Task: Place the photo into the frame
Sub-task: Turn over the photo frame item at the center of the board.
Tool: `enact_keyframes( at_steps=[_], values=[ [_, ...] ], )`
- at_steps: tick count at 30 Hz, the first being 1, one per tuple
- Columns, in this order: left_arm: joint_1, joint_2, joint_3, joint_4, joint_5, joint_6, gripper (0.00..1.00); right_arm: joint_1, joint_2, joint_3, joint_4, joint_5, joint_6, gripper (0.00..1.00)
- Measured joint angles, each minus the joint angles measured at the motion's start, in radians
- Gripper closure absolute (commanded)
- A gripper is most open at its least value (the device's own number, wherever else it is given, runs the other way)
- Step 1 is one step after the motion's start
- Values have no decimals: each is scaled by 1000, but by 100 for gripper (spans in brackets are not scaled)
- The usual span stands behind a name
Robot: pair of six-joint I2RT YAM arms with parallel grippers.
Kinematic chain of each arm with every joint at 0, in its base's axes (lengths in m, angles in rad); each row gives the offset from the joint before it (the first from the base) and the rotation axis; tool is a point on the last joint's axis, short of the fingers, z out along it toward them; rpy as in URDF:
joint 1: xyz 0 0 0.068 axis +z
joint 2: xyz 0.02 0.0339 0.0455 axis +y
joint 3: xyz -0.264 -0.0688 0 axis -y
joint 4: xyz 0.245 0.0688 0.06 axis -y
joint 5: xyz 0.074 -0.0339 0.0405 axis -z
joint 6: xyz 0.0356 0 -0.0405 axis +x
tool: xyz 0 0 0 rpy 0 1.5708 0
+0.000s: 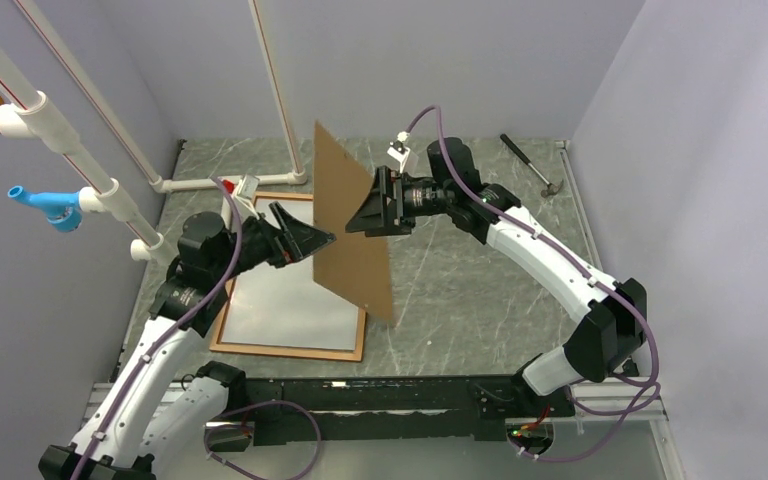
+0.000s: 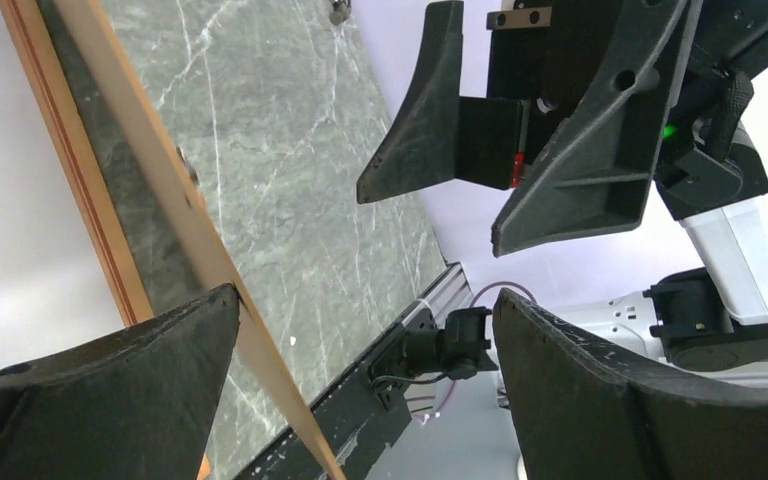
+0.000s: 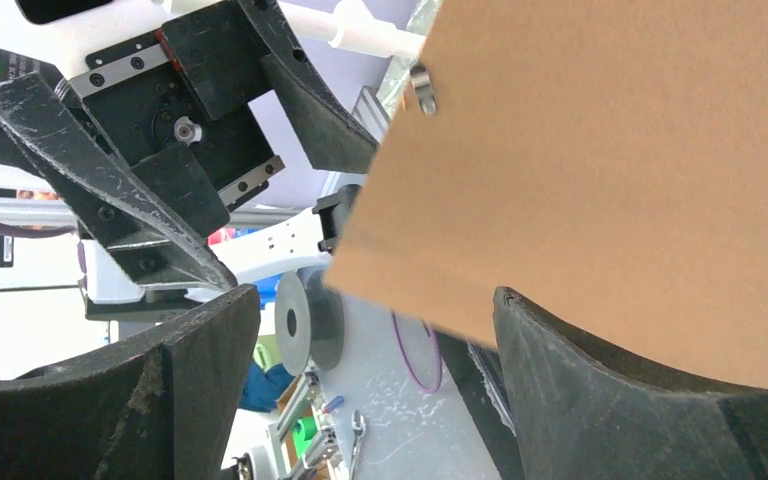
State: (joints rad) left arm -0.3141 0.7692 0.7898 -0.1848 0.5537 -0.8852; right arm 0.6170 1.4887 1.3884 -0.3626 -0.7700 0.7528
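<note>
The reddish-brown frame lies flat on the table at the left. Inside it lies the photo, white side up. A brown fibreboard panel stands nearly on edge, tilted, between my two grippers, its low corner by the frame's right rail. My left gripper is open on the panel's left side; in the left wrist view the panel's thin edge touches one finger of the left gripper. My right gripper is open on the panel's right side. The panel's face passes behind one finger of the right gripper, with nothing between the jaws.
A hammer lies at the back right by the wall. White pipes run along the left, and a white post stands behind the frame. A black rail lines the near edge.
</note>
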Motion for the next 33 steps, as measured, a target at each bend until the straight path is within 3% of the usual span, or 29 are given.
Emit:
enact_keyframes(
  at_steps=[11,18,26,33],
  values=[
    [0,42,47,-117,-11,88,1,0,0,-38,-12,13,-35,12],
    [0,132,27,-174,-82,142,1,-10,-2,-65,-145,168,-138,9],
    [26,248,-47,-251,-204,188,1,-148,7,-270,-163,269,-198,10],
    [106,344,-200,-214,-204,194,2,-241,124,-410,-103,280,-204,11]
  ],
)
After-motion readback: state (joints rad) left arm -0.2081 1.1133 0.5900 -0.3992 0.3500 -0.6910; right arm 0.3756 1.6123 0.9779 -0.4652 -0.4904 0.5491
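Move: The frame's backing board stands tilted on edge between my open hands, leaning left over the frame. Its middle is about 7 cm ahead of my left hand, 6 cm to its right and 16 cm below. From my right hand it is roughly 5 cm ahead, 3 cm left and 16 cm below. The frame with its white sheet lies some 28 cm below my left hand, its middle 4 cm ahead and 5 cm left. With both grippers still wide open, I bring my hands down either side of the backing board, each sinking about 23 cm, slowly at first and then fast. Meanwhile my right hand draws off some 13 cm to the right and a little forward, my left goes about 6 cm left in the later part, and both tip their fingers down, 30 to 40 degrees. ##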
